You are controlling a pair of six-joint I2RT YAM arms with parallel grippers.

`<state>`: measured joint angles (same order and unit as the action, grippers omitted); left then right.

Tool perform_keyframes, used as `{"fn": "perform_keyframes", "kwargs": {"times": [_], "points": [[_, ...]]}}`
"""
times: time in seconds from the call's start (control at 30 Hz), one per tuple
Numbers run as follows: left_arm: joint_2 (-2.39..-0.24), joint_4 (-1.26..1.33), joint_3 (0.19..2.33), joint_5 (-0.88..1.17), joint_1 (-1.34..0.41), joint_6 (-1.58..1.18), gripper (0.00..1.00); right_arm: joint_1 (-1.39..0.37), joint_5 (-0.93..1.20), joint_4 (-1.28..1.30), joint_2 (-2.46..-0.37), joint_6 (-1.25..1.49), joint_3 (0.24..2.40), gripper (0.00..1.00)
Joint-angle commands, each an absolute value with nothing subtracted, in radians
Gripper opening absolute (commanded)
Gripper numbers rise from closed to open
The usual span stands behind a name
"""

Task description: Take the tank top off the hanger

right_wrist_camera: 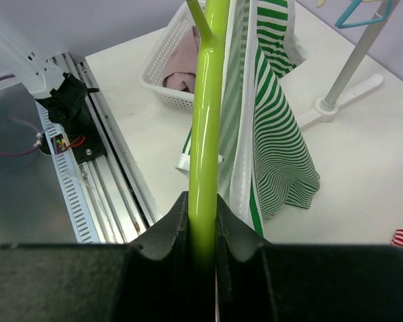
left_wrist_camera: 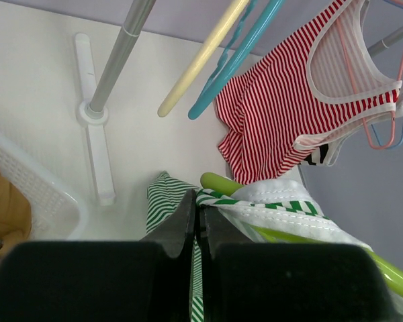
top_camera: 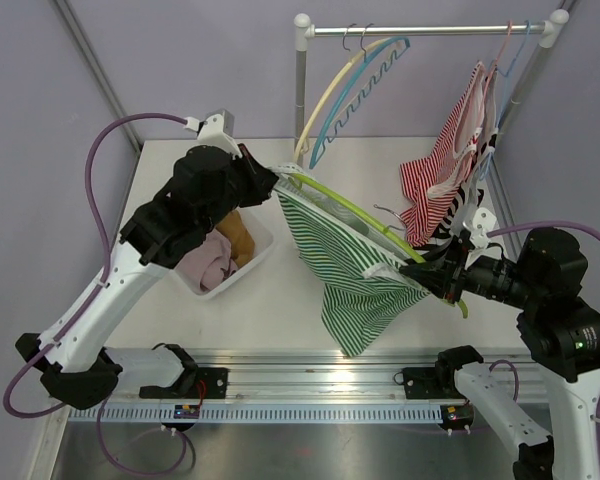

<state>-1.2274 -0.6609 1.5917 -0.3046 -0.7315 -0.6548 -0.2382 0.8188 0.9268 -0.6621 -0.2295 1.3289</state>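
A green-and-white striped tank top [top_camera: 345, 270] hangs over a lime green hanger [top_camera: 365, 218] held above the table's middle. My left gripper [top_camera: 270, 182] is shut on the tank top's upper left edge; in the left wrist view [left_wrist_camera: 197, 211] the striped fabric [left_wrist_camera: 162, 198] is pinched between the jaws beside the hanger's end [left_wrist_camera: 218, 182]. My right gripper [top_camera: 426, 274] is shut on the hanger's lower right arm; in the right wrist view [right_wrist_camera: 203, 201] the green bar [right_wrist_camera: 207, 114] runs up from between the jaws with the tank top [right_wrist_camera: 275, 134] draped on its right.
A white basket [top_camera: 250, 262] with pink and tan clothes sits at left. A rack [top_camera: 420, 30] at the back holds yellow and blue hangers [top_camera: 345, 90] and a red striped top [top_camera: 445, 175]. The rack's foot [left_wrist_camera: 94, 121] lies on the table.
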Motion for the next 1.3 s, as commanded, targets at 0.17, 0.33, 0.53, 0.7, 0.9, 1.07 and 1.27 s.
{"fn": "perform_keyframes", "kwargs": {"times": [0.17,0.33,0.53,0.7,0.9,1.07,1.27], "points": [[-1.160,-0.700,1.540,-0.560,-0.474,-0.578,0.00,-0.261,0.727,0.970,-0.572,-0.250,1.362,0.00],[-1.157,-0.709,1.484,-0.428,-0.344,-0.603,0.00,-0.261,0.710,0.951,-0.555,-0.255,1.371,0.00],[-1.129,-0.649,1.410,-0.258,-0.330,-0.601,0.00,-0.262,0.675,0.752,-0.523,-0.121,1.304,0.00],[-1.065,-0.562,1.295,-0.085,-0.333,-0.601,0.00,-0.261,0.722,0.585,-0.544,-0.023,1.253,0.00],[-1.054,-0.610,1.249,-0.120,-0.246,-0.612,0.00,-0.262,0.712,0.630,-0.534,-0.155,1.305,0.00],[-1.051,-0.574,1.177,-0.085,-0.094,-0.669,0.00,-0.262,0.654,0.683,-0.512,-0.207,1.321,0.00],[-1.025,-0.519,1.147,-0.005,-0.038,-0.698,0.00,-0.262,0.676,0.614,-0.495,-0.167,1.282,0.00]]}}
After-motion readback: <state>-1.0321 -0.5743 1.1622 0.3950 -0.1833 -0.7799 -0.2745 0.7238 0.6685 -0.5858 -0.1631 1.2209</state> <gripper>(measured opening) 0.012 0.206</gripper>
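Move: The green hanger's left end sits just beyond the left fingers, about 2 cm ahead, 4 cm to the right and level, with the striped tank top's strap still over it. The white basket lies some 10 cm ahead, 18 cm left and 33 cm below; the lower ends of the blue and cream hangers are roughly 15 cm ahead, 5 cm right and 10 cm below. From the right hand, the green hanger's left end is about 16 cm ahead, 21 cm left and slightly higher. The green striped tank top, still pinched at one shoulder, is drawn off the green hanger's left end by the left hand, which sinks about 9 cm and goes some 7 cm left, towards the basket: mostly down at first, then faster down and left. It tips down and its left side drops, some 15 degrees each. The right hand keeps its grip near the hanger's other end, easing a little forward and finally rising about 2 cm. ##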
